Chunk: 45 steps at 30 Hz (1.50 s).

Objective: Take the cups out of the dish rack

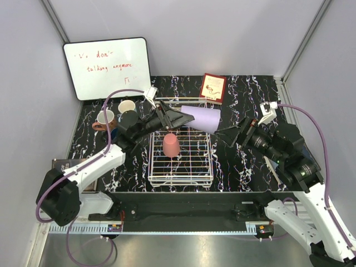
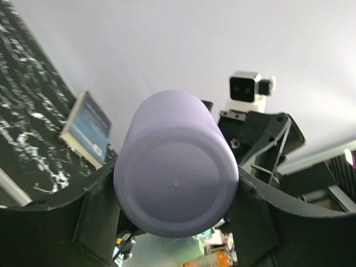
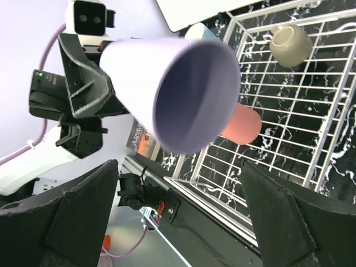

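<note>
My left gripper [image 1: 177, 118] is shut on the lavender tumbler [image 1: 201, 118] and holds it on its side above the far end of the white wire dish rack [image 1: 181, 177]. Its base faces the left wrist camera [image 2: 175, 183]. My right gripper [image 1: 228, 135] is open and empty, just right of the tumbler's mouth [image 3: 192, 94]. A salmon cup [image 1: 171, 145] sits upside down in the rack. A grey-beige cup [image 3: 290, 44] also sits in the rack [image 3: 311, 144]. Three cups stand on the table left of the rack: a brown-handled mug [image 1: 104, 118], a pale mug [image 1: 127, 105] and a dark cup [image 1: 129, 119].
A whiteboard [image 1: 107, 68] leans on the back wall at left. A red card [image 1: 213, 88] stands behind the rack. A book [image 3: 142, 139] lies at the table's near left edge. Grey walls close both sides.
</note>
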Tool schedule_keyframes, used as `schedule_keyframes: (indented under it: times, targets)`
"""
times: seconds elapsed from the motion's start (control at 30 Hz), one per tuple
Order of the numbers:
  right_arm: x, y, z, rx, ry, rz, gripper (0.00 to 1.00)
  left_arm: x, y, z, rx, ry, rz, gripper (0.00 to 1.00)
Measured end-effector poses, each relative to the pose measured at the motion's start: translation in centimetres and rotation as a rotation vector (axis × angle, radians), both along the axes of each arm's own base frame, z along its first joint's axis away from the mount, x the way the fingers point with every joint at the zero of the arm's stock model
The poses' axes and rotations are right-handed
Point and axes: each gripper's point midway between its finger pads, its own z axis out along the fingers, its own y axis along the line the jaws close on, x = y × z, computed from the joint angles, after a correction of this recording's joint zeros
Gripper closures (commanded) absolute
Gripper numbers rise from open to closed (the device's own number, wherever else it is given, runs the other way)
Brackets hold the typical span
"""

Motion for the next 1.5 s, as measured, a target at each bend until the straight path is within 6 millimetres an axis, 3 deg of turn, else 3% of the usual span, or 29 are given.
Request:
schedule_keyframes:
  times: [0.3,0.4,0.53,0.57,0.7,0.73,0.77,0.8,0.87,0.93,0.97,1.03,1.1,1.17,1.3,1.5]
  targets:
    - [1.1,0.9,1.0,0.014,-0.030,0.019,0.12,-3.0,-1.5,0.7,-0.019,-0.031,-0.110,1.00]
    - [1.7,1.4,1.2,0.015,-0.033,0.036,0.28,-3.4,-1.8,0.6,-0.016,-0.030,-0.123,1.00]
    - [2.1,2.5,1.7,0.033,-0.044,0.078,0.54,-3.3,-2.1,0.0,-0.002,-0.019,-0.125,1.00]
    - [2.2,2.6,1.7,0.035,-0.044,0.083,0.65,-3.3,-2.3,-0.3,0.003,-0.013,-0.127,1.00]
    - [2.2,3.0,2.7,0.081,-0.046,0.102,0.76,-3.4,-2.5,-0.6,0.009,-0.014,-0.137,1.00]
    - [2.1,3.1,2.8,0.087,-0.048,0.109,0.81,-3.4,-2.4,-0.5,0.007,-0.018,-0.139,1.00]
    - [2.0,3.2,3.0,0.094,-0.052,0.119,0.96,-3.6,-2.4,-0.3,0.002,-0.024,-0.146,1.00]
    - [1.8,3.3,3.2,0.103,-0.054,0.134,1.00,-3.7,-2.4,-0.2,-0.001,-0.028,-0.153,1.00]
    - [1.3,3.6,3.8,0.123,-0.062,0.168,1.00,-4.0,-2.6,0.1,-0.006,-0.032,-0.180,1.00]
    - [0.9,3.6,4.3,0.134,-0.080,0.181,1.00,-4.2,-2.8,0.5,-0.010,-0.043,-0.203,0.89]
    - [0.8,3.5,4.5,0.135,-0.087,0.179,1.00,-4.2,-2.9,0.6,-0.009,-0.046,-0.211,0.64]
    - [0.7,3.2,4.8,0.132,-0.097,0.170,1.00,-4.1,-3.2,0.9,0.000,-0.053,-0.227,0.37]
    - [0.6,2.9,4.9,0.122,-0.106,0.158,1.00,-4.2,-3.3,1.1,0.015,-0.060,-0.240,0.14]
    - [0.2,2.8,5.2,0.114,-0.123,0.162,1.00,-4.0,-3.6,1.2,0.046,-0.069,-0.237,0.01]
    - [-0.6,2.1,3.8,0.038,-0.114,0.152,1.00,-2.0,-3.4,-0.2,0.139,-0.026,-0.166,0.01]
    - [-0.2,0.8,1.8,-0.054,-0.071,0.089,1.00,2.8,-0.3,-3.3,0.286,0.075,0.030,0.01]
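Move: The purple cup, held by its base end in the left hand with its mouth to the right, has its middle about 6 cm right of that hand. From the open right hand it is roughly 8 cm left, 5 cm ahead and 3 cm higher. Below in the rack, the red cup stands some 17 cm left of the right hand and about level fore and aft; the small grey cup is some 13 cm ahead and 13 cm left. The right fingers close on the purple cup's wall at the mouth, one inside and one outside, after reaching about 5 cm left, up and forward while the left hand brings the cup back and to the right. Once that pinch is made, the left fingers open wide and withdraw some 7 cm forward, also down and left, while the right hand takes the cup right and down. ##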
